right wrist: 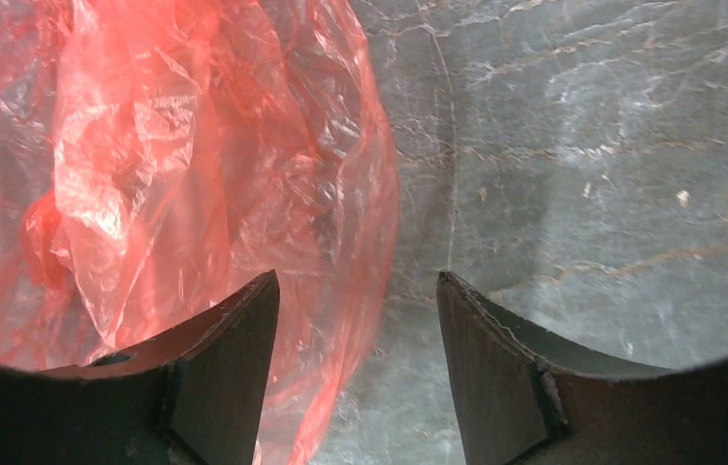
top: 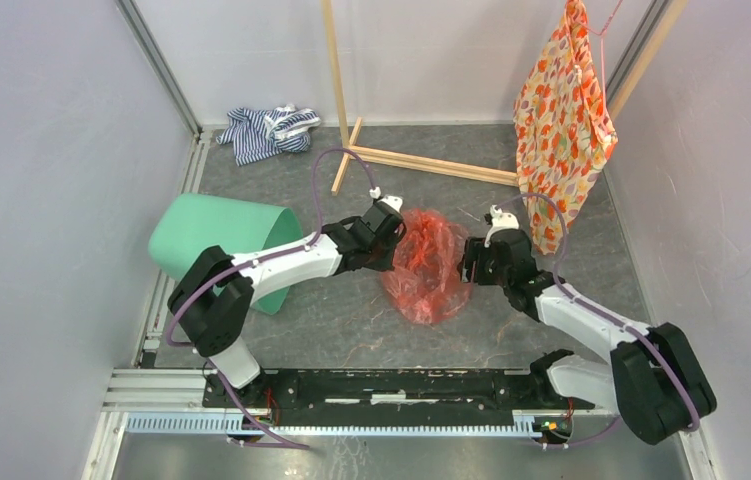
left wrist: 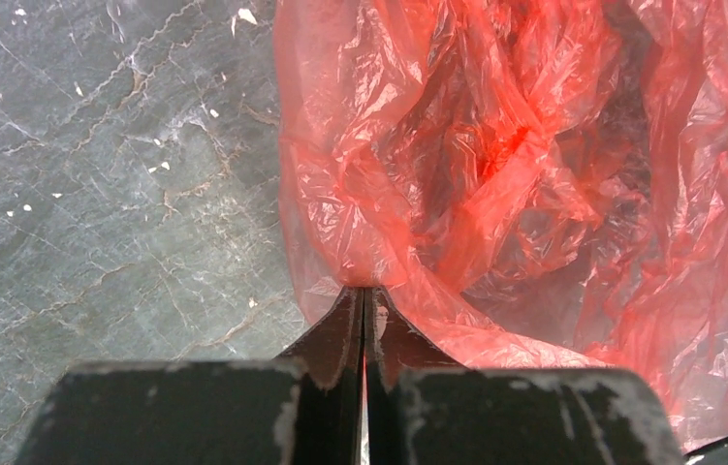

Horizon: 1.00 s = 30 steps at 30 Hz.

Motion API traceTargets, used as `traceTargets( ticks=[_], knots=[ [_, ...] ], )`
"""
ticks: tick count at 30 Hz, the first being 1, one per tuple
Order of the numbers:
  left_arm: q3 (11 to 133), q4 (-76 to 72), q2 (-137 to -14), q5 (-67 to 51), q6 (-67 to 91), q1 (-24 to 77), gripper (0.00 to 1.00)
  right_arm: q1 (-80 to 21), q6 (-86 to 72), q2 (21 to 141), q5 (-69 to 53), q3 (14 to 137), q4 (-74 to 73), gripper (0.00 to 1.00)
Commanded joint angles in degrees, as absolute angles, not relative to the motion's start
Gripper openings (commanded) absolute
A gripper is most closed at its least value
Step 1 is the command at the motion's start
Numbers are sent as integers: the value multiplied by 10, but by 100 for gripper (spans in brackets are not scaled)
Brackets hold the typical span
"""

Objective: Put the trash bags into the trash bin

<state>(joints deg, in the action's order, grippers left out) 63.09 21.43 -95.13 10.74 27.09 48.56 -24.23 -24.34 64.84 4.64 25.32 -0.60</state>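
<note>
The red-orange translucent trash bag point(top: 428, 268) lies crumpled on the grey floor between my two arms. My left gripper point(top: 393, 240) sits at the bag's left edge, its jaws shut on a pinch of the plastic point(left wrist: 369, 281). My right gripper point(top: 468, 262) is at the bag's right side, jaws open, with the bag's edge point(right wrist: 340, 320) lying between its fingers point(right wrist: 234, 349) but not pinched. The mint-green trash bin point(top: 221, 245) lies on its side at the left, behind my left arm, its mouth facing right toward the bag.
A striped blue-white cloth point(top: 269, 130) lies at the back left. A wooden rack point(top: 411, 160) stands at the back, with an orange floral cloth point(top: 561, 120) hanging at the right. Walls close in on both sides.
</note>
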Motion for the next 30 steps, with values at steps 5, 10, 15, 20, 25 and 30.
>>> traceTargets(
  ticks=[5,10,15,20,25,30],
  knots=[
    [623,164,-939,102,246,468,2,-218,-281,715,1,273,114,41],
    [623,170,-906,87,244,431,2,-177,-267,693,-6,380,12,0],
    [655,189,-849,55,228,372,2,-169,-219,617,51,509,-100,0],
    [684,190,-805,19,222,332,2,-169,-188,579,75,603,-167,0],
    [697,199,-819,3,212,330,2,-169,-163,566,30,706,-197,0],
    [706,190,-795,-2,214,330,2,-170,-139,564,1,711,-219,0]
  ],
)
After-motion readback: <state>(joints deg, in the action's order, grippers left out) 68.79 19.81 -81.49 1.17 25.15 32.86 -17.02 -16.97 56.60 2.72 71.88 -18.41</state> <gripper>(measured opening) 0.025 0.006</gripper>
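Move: My left fingers are already shut on the left rim of the red trash bag; its middle lies about 8 cm to their right, level fore and aft, and roughly 4 cm lower. From my open right hand that middle is some 8 cm left and a little below, with the right rim right at the fingertips. The long wooden bar lies about 20 cm ahead and 8 cm left of my right hand; the green trash bin is some 32 cm left of my left hand, about 3 cm farther out. I ease my right hand about 2 cm forward and slightly down and pinch the bag's right rim shut between its fingers, then swing it steeply up about 35 cm, a little farther forward before drawing slightly back, with the fingers tipping up some 35 degrees. My left hand keeps its grip on the left rim, creeps forward, then rises about 14 cm while going forward and to the left, its wrist tilting a little. ##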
